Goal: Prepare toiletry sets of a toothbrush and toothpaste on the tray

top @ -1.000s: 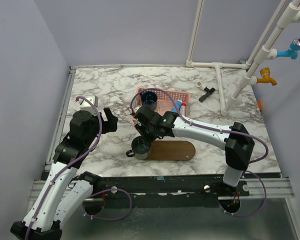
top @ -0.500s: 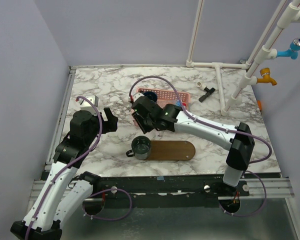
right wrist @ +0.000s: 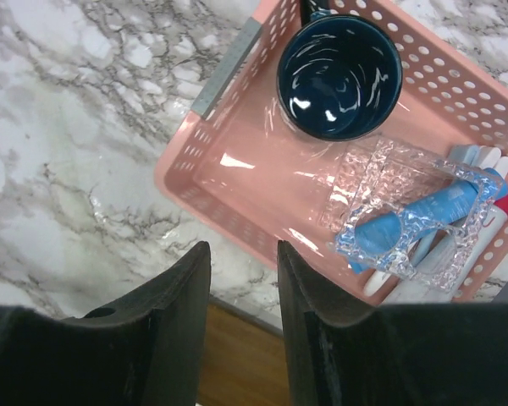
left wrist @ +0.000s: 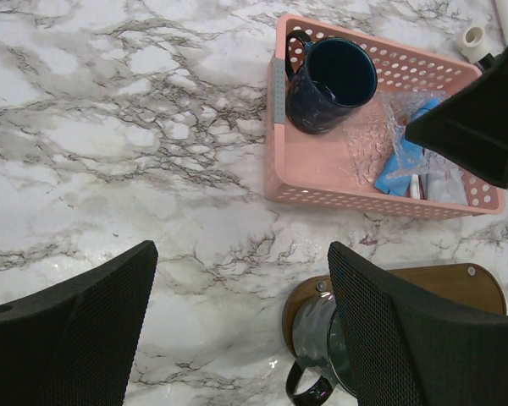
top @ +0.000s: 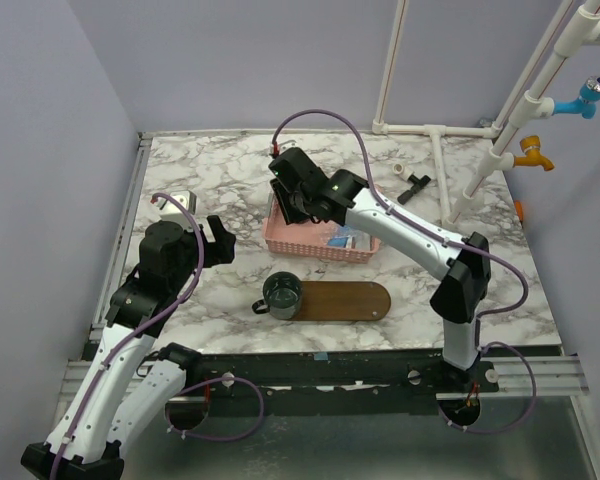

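The dark brown wooden tray [top: 355, 300] lies near the front edge with a shiny dark green mug on its left end. My right gripper [right wrist: 243, 249] hangs open and empty above the near rim of a pink basket [right wrist: 229, 182], over the gap between basket and tray. At the basket's right end, a white tube with red, the toothpaste [right wrist: 494, 222], lies among a blue tube and clear crinkled wrap [right wrist: 406, 224]. I cannot pick out the toothbrush with certainty. My left gripper [left wrist: 241, 254] is wide open over bare marble, left of the tray [left wrist: 444, 283].
A dark blue mug [right wrist: 339, 76] stands in the basket's far left corner. White pipes [top: 450, 170] with coloured taps rise at the back right. A small black part [top: 413, 185] lies near them. A white box [top: 180, 200] sits at the left edge.
My right arm has lifted away from the dark green mug on the tray's left end and swung back over the pink basket, its jaws a little wider. The left arm has not moved.
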`<state>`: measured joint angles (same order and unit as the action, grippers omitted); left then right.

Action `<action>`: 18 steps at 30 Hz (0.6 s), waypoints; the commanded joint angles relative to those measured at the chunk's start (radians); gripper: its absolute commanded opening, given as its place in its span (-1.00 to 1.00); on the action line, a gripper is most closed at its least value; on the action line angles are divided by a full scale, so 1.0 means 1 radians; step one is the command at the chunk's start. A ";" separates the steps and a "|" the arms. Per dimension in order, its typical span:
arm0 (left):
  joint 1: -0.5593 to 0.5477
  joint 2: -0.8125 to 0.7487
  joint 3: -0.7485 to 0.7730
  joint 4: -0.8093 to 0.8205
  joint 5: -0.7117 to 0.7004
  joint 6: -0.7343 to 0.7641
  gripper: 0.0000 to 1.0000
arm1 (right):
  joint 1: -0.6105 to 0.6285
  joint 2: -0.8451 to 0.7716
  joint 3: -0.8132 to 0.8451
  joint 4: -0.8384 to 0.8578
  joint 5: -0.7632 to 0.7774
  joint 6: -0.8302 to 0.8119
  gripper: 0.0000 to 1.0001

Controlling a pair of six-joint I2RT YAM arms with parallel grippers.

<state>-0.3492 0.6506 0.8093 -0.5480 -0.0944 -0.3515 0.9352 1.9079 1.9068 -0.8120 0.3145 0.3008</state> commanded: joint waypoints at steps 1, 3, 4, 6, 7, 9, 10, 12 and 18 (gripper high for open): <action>-0.007 -0.010 -0.010 -0.004 -0.010 -0.003 0.64 | -0.038 0.076 0.073 -0.047 -0.015 0.032 -0.18; -0.007 -0.008 -0.010 -0.004 -0.008 -0.003 0.64 | -0.056 0.102 0.096 -0.041 -0.028 0.034 -0.18; -0.007 -0.008 -0.010 -0.004 -0.008 -0.002 0.64 | -0.065 0.120 0.107 -0.038 -0.035 0.034 -0.18; -0.007 -0.009 -0.010 -0.004 -0.008 -0.003 0.63 | -0.078 0.151 0.134 -0.034 -0.043 0.030 -0.18; -0.007 -0.008 -0.010 -0.004 -0.008 -0.003 0.64 | -0.081 0.167 0.146 -0.033 -0.044 0.023 -0.18; -0.007 -0.009 -0.010 -0.004 -0.008 -0.002 0.64 | -0.086 0.197 0.177 -0.033 -0.048 0.018 -0.18; -0.007 -0.008 -0.010 -0.004 -0.008 -0.001 0.64 | -0.090 0.212 0.192 -0.033 -0.049 0.015 -0.18; -0.007 -0.006 -0.010 -0.003 -0.007 -0.001 0.64 | -0.097 0.249 0.227 -0.043 -0.057 0.015 -0.18; -0.007 -0.005 -0.009 -0.001 -0.005 -0.001 0.64 | -0.109 0.328 0.281 -0.044 -0.056 0.002 -0.18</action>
<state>-0.3492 0.6510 0.8093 -0.5480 -0.0944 -0.3515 0.8356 2.1799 2.1414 -0.8310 0.2745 0.3157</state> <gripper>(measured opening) 0.817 0.409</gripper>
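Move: The navy cup, in the left end of the pink basket, is about 13 cm ahead of the right hand, almost straight out, its middle some 11 cm below. From that hand, the blue toothpaste in its clear pouch lies roughly 10 cm ahead and 12 cm right, lower down. The green-grey mug on the wooden board is behind it, about 11 cm back and 3 cm left. From the left hand, the navy cup is some 19 cm ahead, 14 cm right and 13 cm below. Bring the right gripper forward about 7 cm and down about 5 cm, in over the basket's near-left part towards the near side of the navy cup. Keep the fingers partly open as they are, turn the hand some 5 degrees clockwise, and end just short of the cup without touching it. ##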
